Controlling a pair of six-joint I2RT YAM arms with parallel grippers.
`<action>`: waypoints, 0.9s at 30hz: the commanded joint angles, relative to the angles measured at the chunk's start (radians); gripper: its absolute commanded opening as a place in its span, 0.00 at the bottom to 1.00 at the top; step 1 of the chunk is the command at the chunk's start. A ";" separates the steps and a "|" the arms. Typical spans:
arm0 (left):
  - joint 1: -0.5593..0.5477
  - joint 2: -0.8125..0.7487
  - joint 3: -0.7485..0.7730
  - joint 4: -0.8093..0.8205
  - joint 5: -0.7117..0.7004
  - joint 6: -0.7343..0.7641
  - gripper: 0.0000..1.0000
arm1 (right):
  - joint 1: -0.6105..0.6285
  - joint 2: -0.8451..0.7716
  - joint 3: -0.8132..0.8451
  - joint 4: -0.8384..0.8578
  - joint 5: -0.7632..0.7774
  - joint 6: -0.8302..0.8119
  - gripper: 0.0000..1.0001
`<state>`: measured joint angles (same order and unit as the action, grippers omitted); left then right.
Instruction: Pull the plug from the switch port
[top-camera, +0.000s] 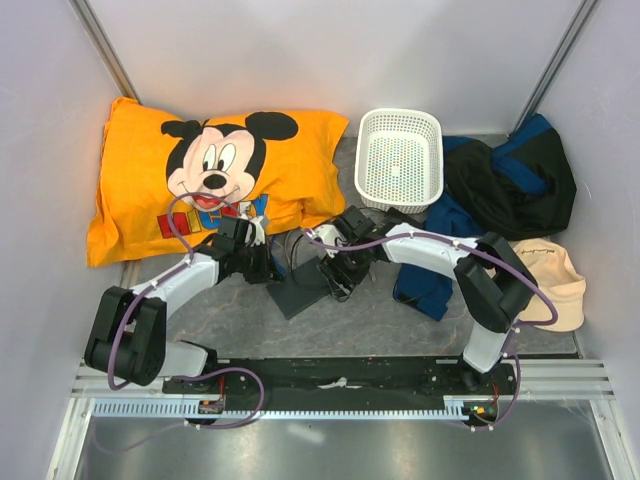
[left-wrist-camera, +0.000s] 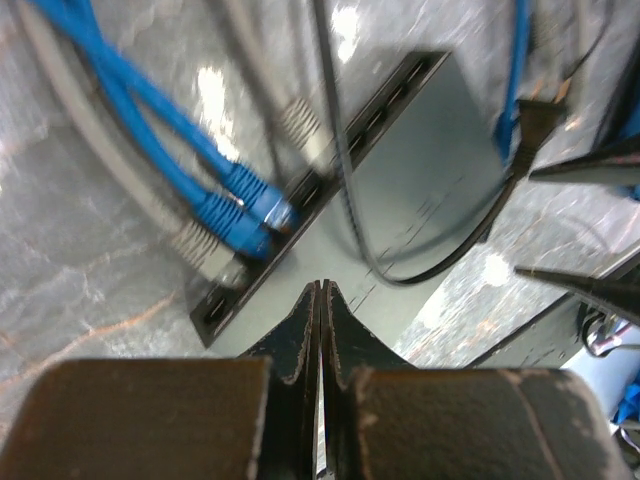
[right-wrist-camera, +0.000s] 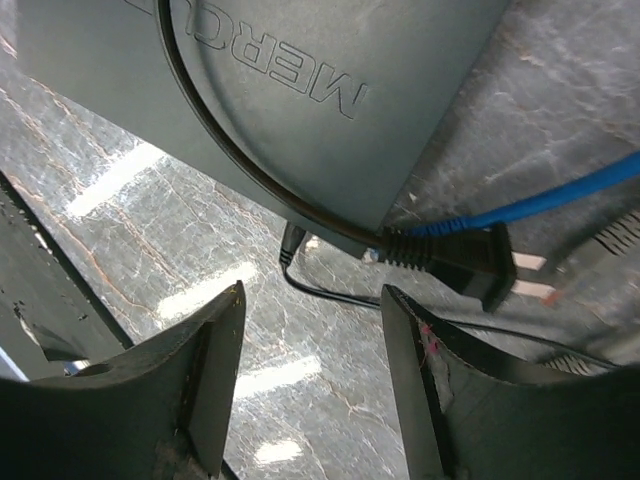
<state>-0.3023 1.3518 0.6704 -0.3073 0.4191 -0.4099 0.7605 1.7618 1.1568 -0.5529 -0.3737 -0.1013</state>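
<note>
The switch port (left-wrist-camera: 400, 190) is a flat dark-grey box lying on the marbled table, also seen in the top view (top-camera: 300, 296) and the right wrist view (right-wrist-camera: 300, 90). Two blue cable plugs (left-wrist-camera: 245, 212) and two clear plugs (left-wrist-camera: 212, 258) sit in the sockets along its narrow edge. My left gripper (left-wrist-camera: 322, 287) is shut, empty, its tips over the box just behind the sockets. My right gripper (right-wrist-camera: 312, 290) is open over bare table beside the box's opposite edge, nothing between its fingers. A small black cord connector (right-wrist-camera: 292, 243) meets that edge.
A loose black two-prong mains plug (right-wrist-camera: 470, 262) and its cord lie across the box. An orange cartoon pillow (top-camera: 200, 170), white basket (top-camera: 400, 160), dark jacket (top-camera: 510, 180) and beige cap (top-camera: 555, 285) ring the work area.
</note>
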 joint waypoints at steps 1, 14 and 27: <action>0.002 -0.026 -0.035 0.030 0.007 0.040 0.02 | 0.020 0.041 0.043 0.030 -0.013 0.021 0.62; 0.002 0.029 -0.068 0.040 -0.040 0.014 0.02 | 0.029 0.131 0.106 0.044 0.047 0.068 0.53; 0.002 0.055 -0.074 0.020 -0.074 0.010 0.02 | 0.082 0.064 0.076 0.004 0.136 0.098 0.42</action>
<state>-0.3023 1.3659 0.6193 -0.2531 0.4282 -0.4110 0.8261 1.8580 1.2366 -0.5587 -0.2325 -0.0280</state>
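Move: The switch lies flat, its middle some 4 cm right of the left fingertips, roughly level and 3 cm below; its right-hand near corner is about 13 cm right of them and 1 cm back. From the right hand that corner is about 2 cm forward, 2 cm left, 3 cm below, with the small black plug 2 cm left, level and 3 cm down. The two-prong plug sits 6 cm ahead, 2 cm left, 2 cm below. Blue network plugs stand 4 cm ahead of the left hand, 1 cm left, 3 cm down. Over the switch's right-hand near corner the right hand sinks about 2 cm, easing left and a little forward, its open fingers narrowing by roughly a third to straddle the corner, near fingertip beside the small black plug. The left hand, fingers still shut, drops about 1.5 cm onto the lid just behind the network plugs, edging back slightly, then stays there. ##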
